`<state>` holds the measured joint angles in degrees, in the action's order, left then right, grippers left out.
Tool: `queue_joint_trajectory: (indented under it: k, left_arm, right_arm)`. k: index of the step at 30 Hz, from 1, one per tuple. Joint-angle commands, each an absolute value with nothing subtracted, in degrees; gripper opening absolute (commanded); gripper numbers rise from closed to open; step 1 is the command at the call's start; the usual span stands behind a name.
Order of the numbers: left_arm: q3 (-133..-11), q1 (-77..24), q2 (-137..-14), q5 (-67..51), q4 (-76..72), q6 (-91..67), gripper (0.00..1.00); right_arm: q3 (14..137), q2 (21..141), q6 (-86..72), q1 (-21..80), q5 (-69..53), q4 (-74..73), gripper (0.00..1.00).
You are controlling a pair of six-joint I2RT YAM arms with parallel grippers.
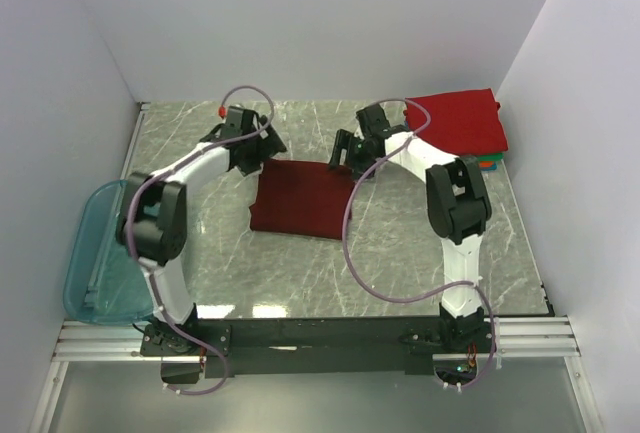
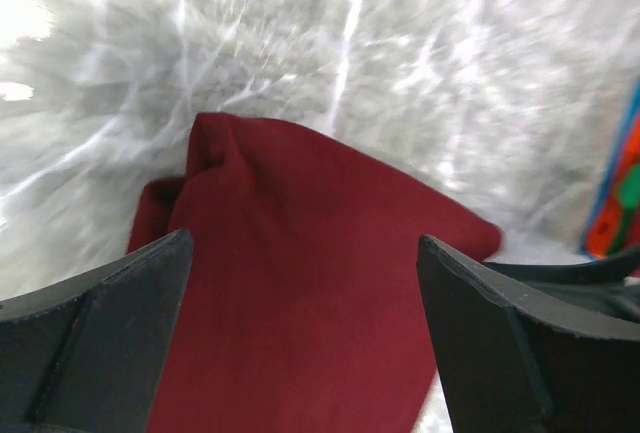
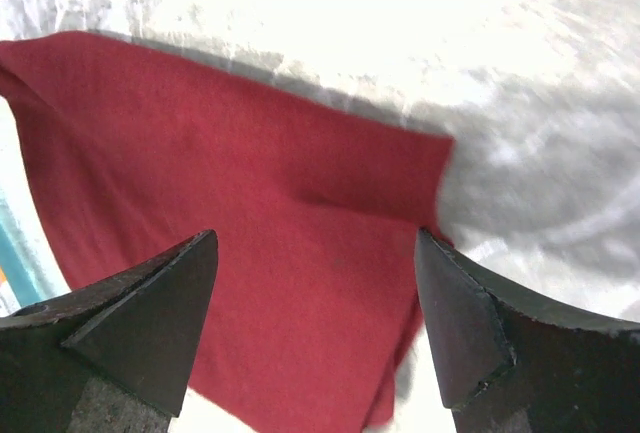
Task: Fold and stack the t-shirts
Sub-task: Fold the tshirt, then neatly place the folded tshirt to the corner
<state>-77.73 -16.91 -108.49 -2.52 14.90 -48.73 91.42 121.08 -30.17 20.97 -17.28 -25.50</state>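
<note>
A dark maroon t-shirt (image 1: 300,198) lies folded into a flat rectangle in the middle of the marble table. My left gripper (image 1: 262,150) hovers open over its back left corner, and the cloth (image 2: 300,293) shows below between the wide-apart fingers (image 2: 120,313). My right gripper (image 1: 346,153) stands open over the back right corner, with the maroon cloth (image 3: 250,193) under it. Neither gripper holds anything. At the back right sits a stack of folded t-shirts with a bright red one (image 1: 458,121) on top and green, orange and blue edges (image 1: 489,163) beneath.
A translucent teal bin (image 1: 100,253) hangs over the table's left edge beside the left arm. White walls close in the table on the left, back and right. The edge of the coloured stack (image 2: 620,198) shows at the right of the left wrist view.
</note>
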Motion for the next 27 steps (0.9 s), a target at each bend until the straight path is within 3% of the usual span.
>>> queue_joint_trajectory:
  k: [1,6,12,18,27]
  left_arm:
    - [-74.82,-16.52,-96.35,2.10,16.08,-47.37,1.00]
    - [-62.95,-16.52,-78.80,6.76,16.87,-49.04,0.99]
    - [-47.04,-16.52,-60.42,12.57,22.57,-53.17,0.99]
    - [-37.98,-16.52,-46.87,13.18,26.80,-56.16,0.99]
    - [-36.74,-16.52,-40.52,14.77,31.46,-56.52,0.99]
  right_arm:
    - [91.78,111.55,-28.56,20.74,-13.20,-28.92,0.86]
    - [81.32,99.52,-30.93,20.74,-12.03,-26.02,0.89]
    - [69.01,93.78,-34.80,21.71,-10.11,-22.24,0.90]
    - [64.34,95.97,-35.86,23.46,-9.76,-20.13,0.90]
    - [65.21,100.71,-37.26,26.89,-8.35,-19.25,0.87]
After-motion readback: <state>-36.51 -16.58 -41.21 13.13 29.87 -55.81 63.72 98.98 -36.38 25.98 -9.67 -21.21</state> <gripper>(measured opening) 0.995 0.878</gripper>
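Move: The folded t-shirt's middle lies about 9 cm back, 6 cm right and 5 cm below the left hand, which hovers by its far left corner. From the right hand, by the far right corner, it is roughly 9 cm back, 10 cm left and 2 cm lower. The shirt stack stands some 9 cm ahead and 25 cm right of the right hand; the bin is about 25 cm back and 32 cm left of the left hand, slightly lower. Left lifts back-left some 25 cm towards the bin; right hops back 10 cm along the shirt's right side. ##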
